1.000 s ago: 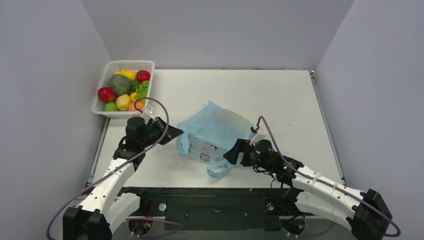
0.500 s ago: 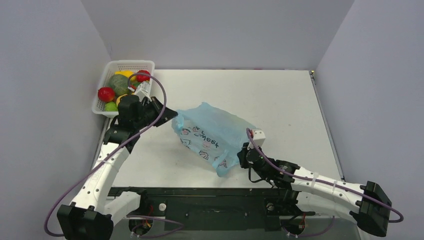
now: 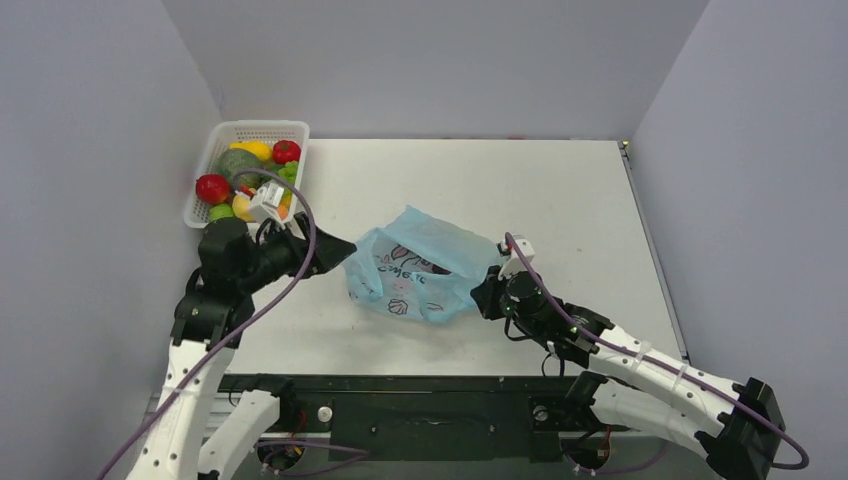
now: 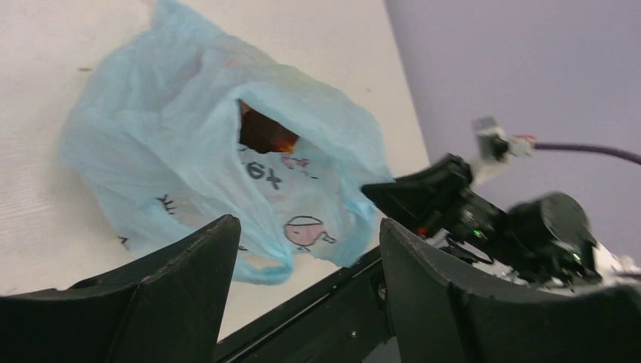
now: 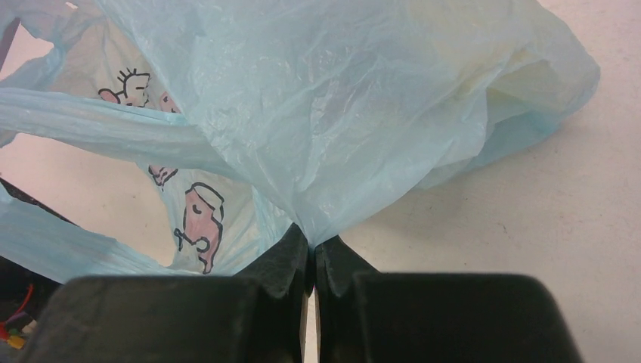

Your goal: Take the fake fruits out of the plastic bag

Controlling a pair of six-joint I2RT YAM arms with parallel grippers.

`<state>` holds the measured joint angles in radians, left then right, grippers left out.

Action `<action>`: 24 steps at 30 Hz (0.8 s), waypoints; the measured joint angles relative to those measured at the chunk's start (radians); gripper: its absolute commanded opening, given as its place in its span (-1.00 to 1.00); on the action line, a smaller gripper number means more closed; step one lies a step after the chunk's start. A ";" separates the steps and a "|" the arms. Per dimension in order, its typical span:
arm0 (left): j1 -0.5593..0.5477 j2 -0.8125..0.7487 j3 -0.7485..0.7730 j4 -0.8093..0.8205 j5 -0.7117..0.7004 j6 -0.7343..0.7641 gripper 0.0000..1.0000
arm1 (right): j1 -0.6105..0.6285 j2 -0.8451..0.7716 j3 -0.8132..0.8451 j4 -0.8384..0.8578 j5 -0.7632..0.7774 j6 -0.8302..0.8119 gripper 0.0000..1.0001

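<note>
The light-blue plastic bag (image 3: 420, 268) lies crumpled on the table between my two grippers, its mouth facing the front. In the left wrist view, a dark brown-and-orange fake fruit (image 4: 264, 134) shows through the mouth of the bag (image 4: 189, 144). My left gripper (image 3: 332, 254) hangs open just left of the bag. In its own view the left gripper (image 4: 306, 227) has nothing between its fingers. My right gripper (image 3: 490, 292) is shut on the bag's right side. Its own view shows the right gripper (image 5: 311, 248) pinching a fold of the bag (image 5: 340, 98). Other fruits in the bag are hidden.
A white lattice basket (image 3: 256, 128) full of toy fruit stands at the table's back left corner, just behind my left arm. The table's black front rail (image 3: 420, 385) runs close below the bag. Grey walls enclose the table on three sides.
My left gripper let go of the bag's edge, opened and drew back to the left. The bag sank and slumped onto the table. The right gripper closed on the bag's right side.
</note>
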<state>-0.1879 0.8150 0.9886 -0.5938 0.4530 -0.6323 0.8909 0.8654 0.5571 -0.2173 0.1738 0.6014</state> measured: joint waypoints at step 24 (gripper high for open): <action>-0.827 0.232 -0.069 0.150 -0.736 -0.208 -0.74 | -0.053 -0.031 0.017 0.005 -0.209 0.004 -1.00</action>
<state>-1.0153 1.0470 0.9195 -0.4442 -0.2829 -0.8406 0.8383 0.8349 0.5743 -0.2123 -0.0349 0.6056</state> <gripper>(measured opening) 0.157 0.003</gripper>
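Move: The bag's loose near handle, limp and open-ended, lies about 13 cm to the left hand's right, some 5 cm back and 10 cm below. From the left hand, the bag's fruit-filled belly is about 18 cm right, 9 cm ahead and 20 cm down; the right gripper is some 28 cm right, 4 cm back and 14 cm lower. From the right hand, pinching the bag's right rim, that handle lies roughly 14 cm left, level fore and aft, a little above. The right fingers keep their shut pinch on the bag's rim, easing about 3 cm back, up and left. The left hand swings some 13 cm right towards the loose near handle, drawing back about 10 cm and rising slightly first, then sinking about 10 cm and coming 6 cm forward, its wrist turning clockwise some 20 degrees and back while the fingers narrow to a small gap at the handle strip. ##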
